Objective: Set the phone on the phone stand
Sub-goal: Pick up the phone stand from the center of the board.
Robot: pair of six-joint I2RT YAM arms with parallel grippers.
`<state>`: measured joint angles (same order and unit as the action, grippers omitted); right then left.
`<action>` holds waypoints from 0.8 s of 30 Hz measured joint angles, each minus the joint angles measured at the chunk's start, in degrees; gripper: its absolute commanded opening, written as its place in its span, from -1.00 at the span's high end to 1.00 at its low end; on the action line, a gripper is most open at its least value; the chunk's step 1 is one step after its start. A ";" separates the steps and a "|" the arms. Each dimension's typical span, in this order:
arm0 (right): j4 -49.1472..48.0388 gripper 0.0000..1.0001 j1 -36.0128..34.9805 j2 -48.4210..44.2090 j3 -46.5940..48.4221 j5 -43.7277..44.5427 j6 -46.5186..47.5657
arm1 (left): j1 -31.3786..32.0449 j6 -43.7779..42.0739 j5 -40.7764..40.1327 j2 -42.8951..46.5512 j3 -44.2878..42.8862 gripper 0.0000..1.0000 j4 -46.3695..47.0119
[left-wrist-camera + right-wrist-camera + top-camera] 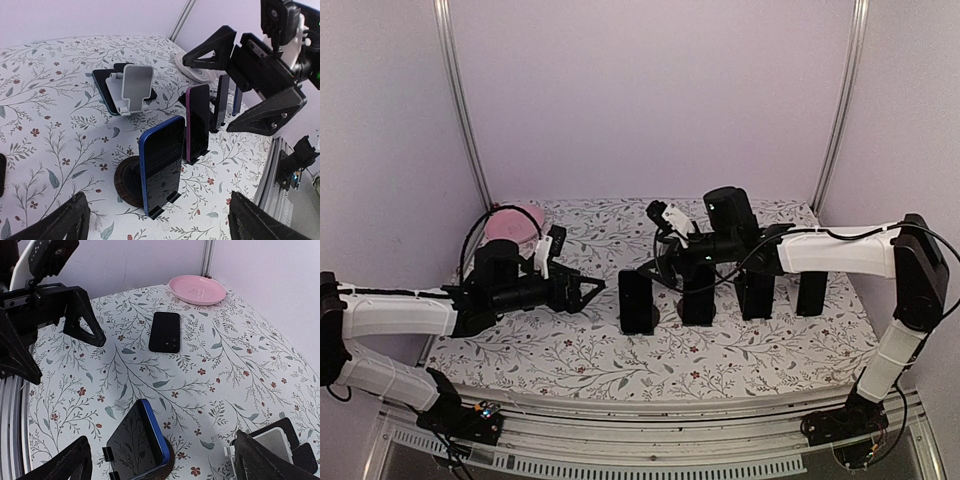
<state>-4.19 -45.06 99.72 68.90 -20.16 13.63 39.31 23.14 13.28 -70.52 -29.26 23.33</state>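
Note:
A blue phone point(162, 165) stands upright on a stand with a round wooden base point(127, 182), directly in front of my open left gripper point(160, 227). In the top view it is the leftmost of a row of standing phones point(638, 300). My left gripper point(592, 295) is just left of it, with nothing held. My right gripper point(165, 467) hovers open over the same blue phone point(137, 440). A black phone point(165, 331) lies flat on the table farther left. An empty white stand point(135, 87) sits behind the row.
A magenta phone point(198, 122) and more phones stand on stands to the right point(755, 290). A pink plate point(196, 289) sits at the back left corner. The right gripper's fingers point(215, 47) hang over the row. The purple walls are close.

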 measured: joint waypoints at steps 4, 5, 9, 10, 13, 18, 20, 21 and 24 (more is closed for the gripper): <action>-0.94 -0.98 0.35 -1.38 -1.38 2.73 -1.29 | 0.00 0.42 -0.26 0.94 0.28 -0.93 0.00; -1.53 -0.98 0.42 -1.90 -2.10 4.11 -1.97 | 0.00 0.50 -0.39 1.14 0.31 -0.93 0.00; -2.75 -0.98 0.92 -4.00 -4.15 8.50 -5.11 | -0.02 0.76 -0.96 1.42 0.35 -0.93 0.02; -2.84 -0.98 1.16 -4.46 -4.28 9.62 -6.21 | -0.02 0.90 -1.18 1.42 0.39 -0.93 0.00; -3.23 -0.98 1.92 -5.55 -4.35 12.66 -9.92 | -0.15 1.05 -1.90 1.38 0.39 -0.93 -0.02; -4.44 -0.98 2.64 -9.62 -7.48 15.76 -15.43 | -1.03 1.18 -3.28 -0.46 -1.36 -0.93 -1.03; -5.73 -0.98 2.75 -12.22 -10.25 17.38 -17.42 | -1.29 1.11 -3.76 -1.99 -3.74 -0.93 -2.19; -6.01 -0.98 2.78 -13.40 -11.54 18.16 -18.27 | -1.36 1.03 -3.96 -2.93 -5.27 -0.93 -2.71; -6.49 -0.98 3.10 -17.40 -15.30 20.13 -21.44 | -1.36 0.57 -4.74 -6.14 -10.73 -0.93 -4.96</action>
<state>-10.68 -41.95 82.32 53.60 -0.03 -7.81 37.95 23.70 8.54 -76.66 -39.99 18.37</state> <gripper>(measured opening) 0.989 0.966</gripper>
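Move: The white phone stand in the middle of the board is free. It lies about 15 cm ahead of the right hand, 3 cm to its right and 11 cm below. From the left hand it is some 21 cm ahead, 18 cm to the right and 10 cm lower. The blue phone, propped on its stand, is 3 cm back and 5 cm left of the right hand; the purple phone on its stand is 2 cm back and 10 cm right. The right hand, empty and wide open, draws off to the right by about 10 cm, away from the propped blue phone, rising some 4 cm, edging forward and then partly back while its wrist turns about 30 degrees clockwise until the fingers point forward-left towards the white stand. The left hand, also open and empty, hardly stirs at first, then pushes forward about 4 cm towards the stand and lifts a couple of centimetres, touching nothing. ##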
